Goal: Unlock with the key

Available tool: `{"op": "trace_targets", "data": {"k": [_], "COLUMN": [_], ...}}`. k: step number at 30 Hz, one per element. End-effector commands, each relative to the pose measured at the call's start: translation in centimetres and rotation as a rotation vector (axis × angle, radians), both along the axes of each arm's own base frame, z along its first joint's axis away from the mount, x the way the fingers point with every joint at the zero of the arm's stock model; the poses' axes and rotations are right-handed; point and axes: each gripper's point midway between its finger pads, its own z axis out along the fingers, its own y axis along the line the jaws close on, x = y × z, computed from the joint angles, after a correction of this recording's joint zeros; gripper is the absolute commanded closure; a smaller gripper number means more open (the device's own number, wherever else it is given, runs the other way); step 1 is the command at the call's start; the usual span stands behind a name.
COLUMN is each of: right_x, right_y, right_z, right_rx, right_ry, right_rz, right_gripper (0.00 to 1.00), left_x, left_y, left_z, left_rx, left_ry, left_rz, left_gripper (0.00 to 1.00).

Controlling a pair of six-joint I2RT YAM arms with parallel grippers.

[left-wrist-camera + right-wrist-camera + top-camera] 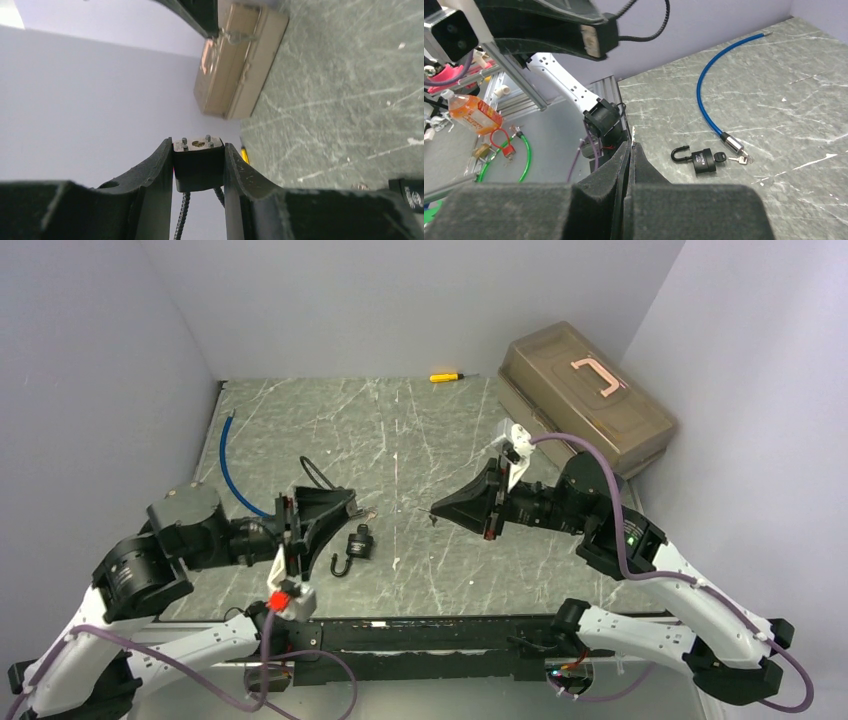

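My left gripper (198, 150) is shut on a small black lock (198, 165). Its silver keyhole face (198, 144) points away from the wrist, and a thin black cable shackle (181, 212) hangs behind it. In the top view the left gripper (348, 504) holds this lock above the table, facing right. My right gripper (436, 511) faces it across a gap, shut on a small key (433, 520). Only a sliver of the key (633, 134) shows at the right gripper's (630, 145) tips. The key's tip (231, 35) also shows in the left wrist view.
A black padlock (359, 543) with its shackle swung open and a key in it lies on the table between the arms. A blue cable lock (234, 466) lies at the left, with keys (740, 160) at its end. A yellow screwdriver (445, 376) and a tan toolbox (590, 390) are at the back.
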Motion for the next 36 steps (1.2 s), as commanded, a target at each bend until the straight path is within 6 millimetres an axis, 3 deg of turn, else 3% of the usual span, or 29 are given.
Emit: {"op": "trace_targets", "data": {"k": [1, 4, 7, 10, 17, 24, 31, 36], "right_x": [1.1, 2.0, 2.9, 3.7, 5.5, 5.5, 5.6, 5.3], "right_y": [0.4, 1.1, 1.6, 2.0, 1.7, 1.5, 2.6, 2.9], "right_z": [2.2, 1.9, 1.7, 1.6, 1.0, 2.6, 2.1, 2.1], "right_rx": [0.026, 0.004, -0.020, -0.039, -0.091, -0.056, -0.043, -0.036], "right_ry": [-0.042, -0.030, -0.026, -0.032, -0.071, -0.089, -0.064, -0.065], "right_rz": [-0.032, -0.047, -0.073, -0.089, -0.172, -0.182, -0.154, -0.132], "right_gripper": [1.00, 1.00, 1.00, 1.00, 1.00, 1.00, 1.00, 1.00], "left_x": [6.1, 9.2, 9.5, 9.9, 8.2, 8.2, 8.3, 8.0], "left_y": [0.0, 0.2, -0.7, -1.2, -2.6, -2.9, -2.5, -2.9], "left_z": [-0.9, -0.9, 0.1, 0.5, 0.1, -0.4, -0.1, -1.1], "left_rx": [0.037, 0.029, -0.008, -0.021, -0.023, -0.030, -0.072, -0.054], "left_ry": [0.056, 0.110, 0.177, 0.123, -0.043, 0.019, -0.005, -0.024], "left_rz": [0.292, 0.457, 0.475, 0.492, 0.354, 0.363, 0.375, 0.356], "left_gripper": [1.00, 1.00, 1.00, 1.00, 1.00, 1.00, 1.00, 1.00]}}
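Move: The left hand holds the black cable lock, its keyhole facing the right hand; the key in the right fingers lies about 9 cm to the left hand's right, roughly level in depth and a centimetre lower. From the right hand, the lock is about 10 cm to the left, 1 cm back and 1 cm higher. On the table some 40 cm below the left hand, the open padlock lies about 13 cm ahead and 4 cm left, the spare keys about 21 cm ahead and 2 cm left. The left hand swings the cable lock quickly forward, about 9.5 cm before easing back a little over 1 cm, while sinking and drifting right some 3 cm each and turning about 20 degrees counter-clockwise, then nearly holds there with its grip kept. The right hand, still pinching the key, follows forward about 5.5 cm and a good 2 cm left, turning slightly clockwise, so that key tip and keyhole face draw towards each other without touching. ##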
